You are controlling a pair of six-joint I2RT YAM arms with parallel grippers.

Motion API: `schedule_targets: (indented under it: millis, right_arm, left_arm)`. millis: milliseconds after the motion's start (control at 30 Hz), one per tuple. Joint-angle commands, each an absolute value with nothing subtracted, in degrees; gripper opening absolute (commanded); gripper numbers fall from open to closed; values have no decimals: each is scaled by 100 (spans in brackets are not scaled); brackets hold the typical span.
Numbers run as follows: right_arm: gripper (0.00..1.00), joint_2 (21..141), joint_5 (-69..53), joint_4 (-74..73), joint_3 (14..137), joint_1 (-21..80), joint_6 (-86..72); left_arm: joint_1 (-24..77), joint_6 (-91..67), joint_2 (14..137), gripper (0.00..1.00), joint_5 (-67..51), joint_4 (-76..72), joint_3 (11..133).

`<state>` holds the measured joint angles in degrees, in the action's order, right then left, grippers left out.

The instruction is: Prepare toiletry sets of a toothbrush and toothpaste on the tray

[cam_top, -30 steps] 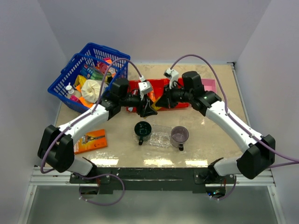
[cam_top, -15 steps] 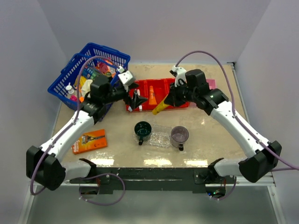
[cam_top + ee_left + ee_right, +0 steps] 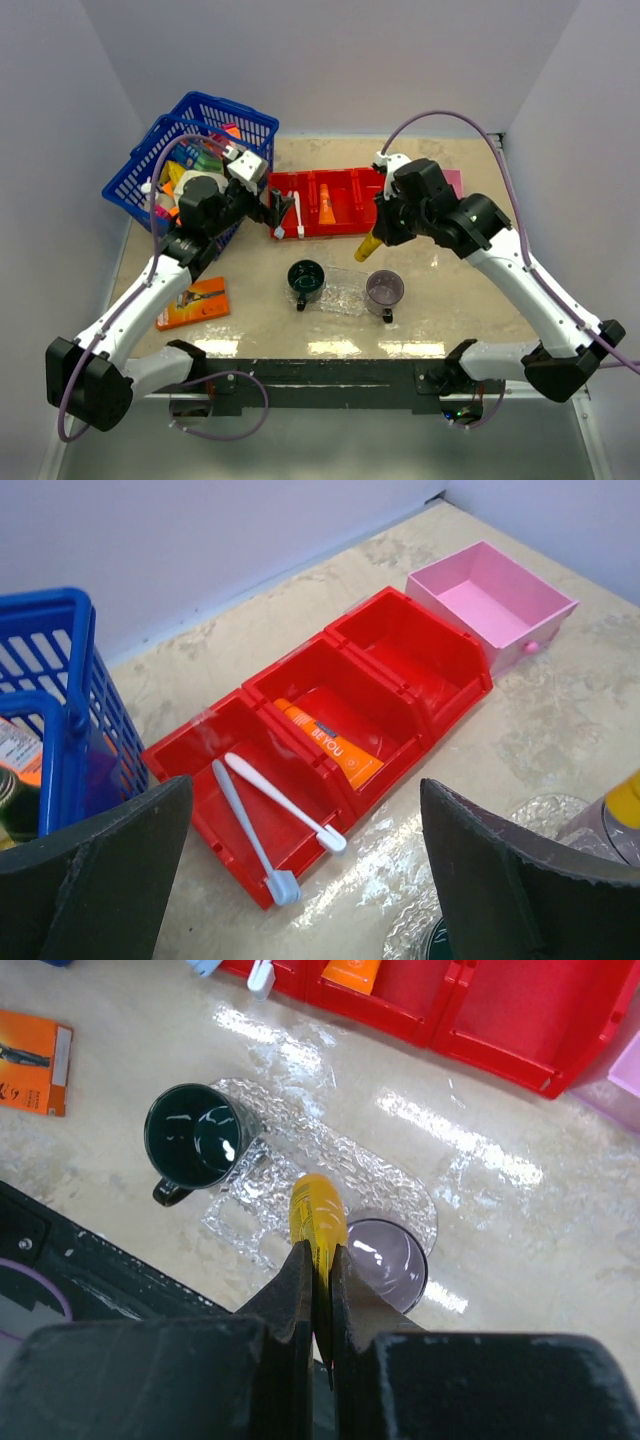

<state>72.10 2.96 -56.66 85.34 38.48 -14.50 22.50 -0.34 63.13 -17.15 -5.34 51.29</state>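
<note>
Two white toothbrushes point(image 3: 285, 800) lie side by side in the left compartment of the red bin point(image 3: 400, 640), their heads over its front edge. An orange tube point(image 3: 327, 744) lies in the middle compartment. My left gripper point(image 3: 300, 815) hangs wide open in front of the brushes, holding nothing. My right gripper point(image 3: 318, 1252) is shut on a yellow tube point(image 3: 317, 1210), which points down over the clear bumpy tray point(image 3: 265, 1175), near the purple cup point(image 3: 390, 1265). In the top view the tube point(image 3: 367, 245) hangs just behind the tray point(image 3: 345, 292).
A dark green mug point(image 3: 305, 277) and the purple cup point(image 3: 384, 289) stand on the tray's ends. A blue basket point(image 3: 150, 145) of items sits back left, a pink box point(image 3: 490, 605) right of the bin, an orange razor pack point(image 3: 193, 302) front left.
My left gripper has drawn back leftward from the bin and opened wide. My right gripper has carried the yellow tube rightward.
</note>
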Motion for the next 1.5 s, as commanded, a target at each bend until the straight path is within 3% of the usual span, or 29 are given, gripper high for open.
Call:
schedule_targets:
  millis: [0,300,1467]
  right_arm:
    - [0,7023,730,-6162,8939,4113,-2004]
    - [0,6978,88,-5151,7945,4280,-1320]
    - [0,7919,-26,-5221,8244,4614,158]
  left_arm:
    - [2215,-307,6232,98,-1168,-685,5142]
    - [2215,-229,6126,98,-1230,-844,5001]
    - [2224,-149,6407,98,-1758,-888,5027]
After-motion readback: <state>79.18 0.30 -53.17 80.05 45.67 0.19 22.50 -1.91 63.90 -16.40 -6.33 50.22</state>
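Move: The right hand already holds the yellow toothpaste tube; the middle of the clear tray lies about 6 cm to its left, 3 cm back and some 26 cm below. On the tray the green mug stands about 13 cm left and 2 cm back, the gray mug 4 cm right and 5 cm back, both about 22 cm down. The red box is some 19 cm ahead and 8 cm left. From the left hand, the tray lies about 10 cm back, 13 cm right and 27 cm below. Backing off about 2.5 cm nearly level at first, the right hand then sinks some 6 cm and drifts about 4 cm left, easing slightly forward again, taking the toothpaste down towards the tray and the green mug. Meanwhile the wrist swings around 20 degrees counter-clockwise and dips its left side; the fingers keep their closed pinch on the tube. ##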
